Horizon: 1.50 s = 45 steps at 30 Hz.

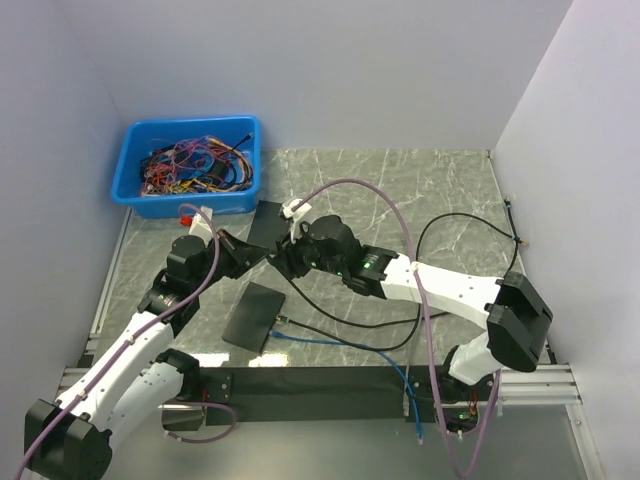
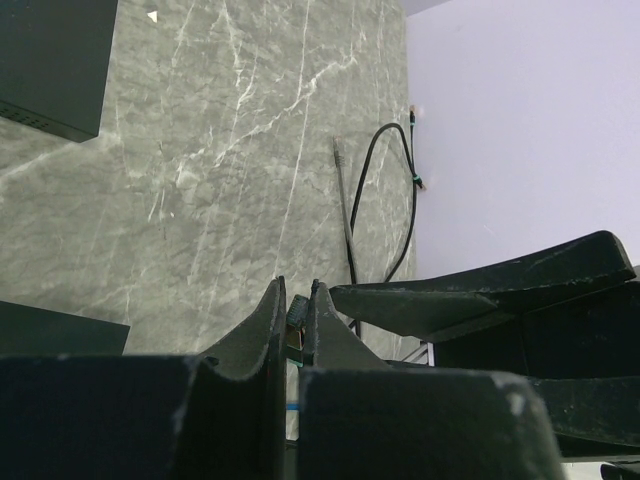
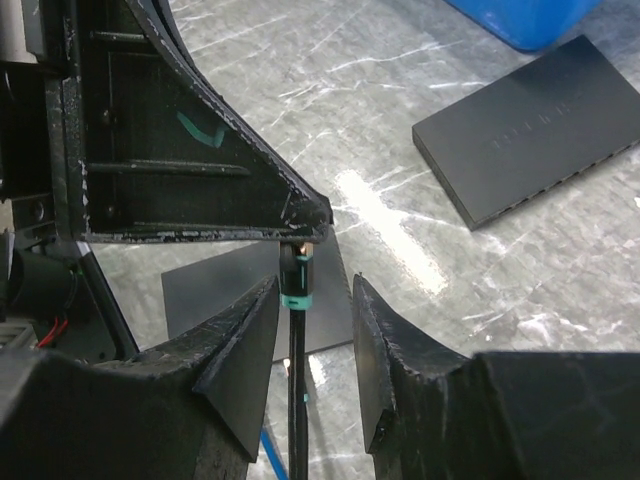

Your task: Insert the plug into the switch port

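My left gripper (image 2: 297,290) is shut on the plug (image 2: 296,315), a small dark connector pinched between its fingertips. In the right wrist view the plug (image 3: 297,275) shows a teal band, and its black cable (image 3: 297,400) hangs straight down. My right gripper (image 3: 315,290) is open, its jaws on either side of that cable just below the plug, with a gap on the right side. In the top view both grippers, left (image 1: 262,252) and right (image 1: 290,262), meet above the table between two flat black switches (image 1: 272,222) (image 1: 253,315). A row of ports shows along the edge of one switch.
A blue bin (image 1: 135,190) full of tangled wires stands at the back left. A black cable (image 1: 455,222) loops across the right of the marble table and a blue cable (image 1: 330,342) lies near the front. Grey walls close in on both sides.
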### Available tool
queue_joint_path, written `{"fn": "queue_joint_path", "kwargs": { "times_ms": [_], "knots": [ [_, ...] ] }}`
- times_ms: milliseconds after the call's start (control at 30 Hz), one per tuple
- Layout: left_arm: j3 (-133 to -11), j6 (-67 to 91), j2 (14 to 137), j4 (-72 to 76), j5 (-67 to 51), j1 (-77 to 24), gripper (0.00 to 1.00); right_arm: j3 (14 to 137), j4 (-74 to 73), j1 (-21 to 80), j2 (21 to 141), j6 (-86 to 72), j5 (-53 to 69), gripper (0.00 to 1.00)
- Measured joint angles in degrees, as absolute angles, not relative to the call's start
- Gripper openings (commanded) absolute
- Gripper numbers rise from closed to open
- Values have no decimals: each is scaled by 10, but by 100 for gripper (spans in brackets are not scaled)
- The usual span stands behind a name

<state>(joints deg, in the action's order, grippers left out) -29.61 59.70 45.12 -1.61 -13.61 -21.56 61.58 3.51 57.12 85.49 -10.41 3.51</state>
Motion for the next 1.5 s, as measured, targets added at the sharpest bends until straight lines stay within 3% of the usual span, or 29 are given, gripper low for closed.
{"fn": "queue_joint_path", "kwargs": {
  "times_ms": [667,767,867,933,967,1000,1033,1133,1333,1500],
  "knots": [
    [-296,597,457,-16,-136,-216,1,632,25,576,885,-106,39,31],
    [-296,597,457,-16,-135,-216,1,635,23,576,887,-106,39,26],
    [-296,597,457,-17,-131,-216,1,637,24,577,889,-106,40,13],
    [-296,597,457,-18,-129,-216,1,637,24,577,891,-106,40,0],
    [-296,597,457,-19,-128,-216,1,637,24,576,891,-105,41,0],
    [-296,597,457,-20,-128,-216,7,637,24,577,891,-107,40,0],
    [-296,597,457,-20,-128,-216,8,637,24,577,891,-107,40,0],
    [-296,595,457,-20,-125,-216,31,637,25,576,891,-106,40,0],
    [-296,589,456,-22,-114,-216,62,634,24,575,891,-106,30,0],
    [-299,563,465,-43,-84,-209,65,622,15,544,891,-111,21,0]
  ]
}}
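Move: The black cable's plug sits in the left fingertips, its middle about 1 cm ahead of, 1 cm right of and 1 cm below that hand point. From the open right gripper, it lies level fore-and-aft, about 1 cm left and 1 cm below. On the table roughly 19 cm beneath the right hand, the near switch lies some 5 cm back and 7 cm left; the far switch lies about 24 cm ahead and 4 cm left. Ease the right gripper about 1 cm left and 1.5 cm down around the plug's collar, under the left fingertips, and close it to pinch there while the left hand holds nearly still. Once it has shut, open the left fingers wide and draw that hand off about 2 cm down and left; then carry the plug in the right hand about 2 cm forward and right, sinking slightly. ##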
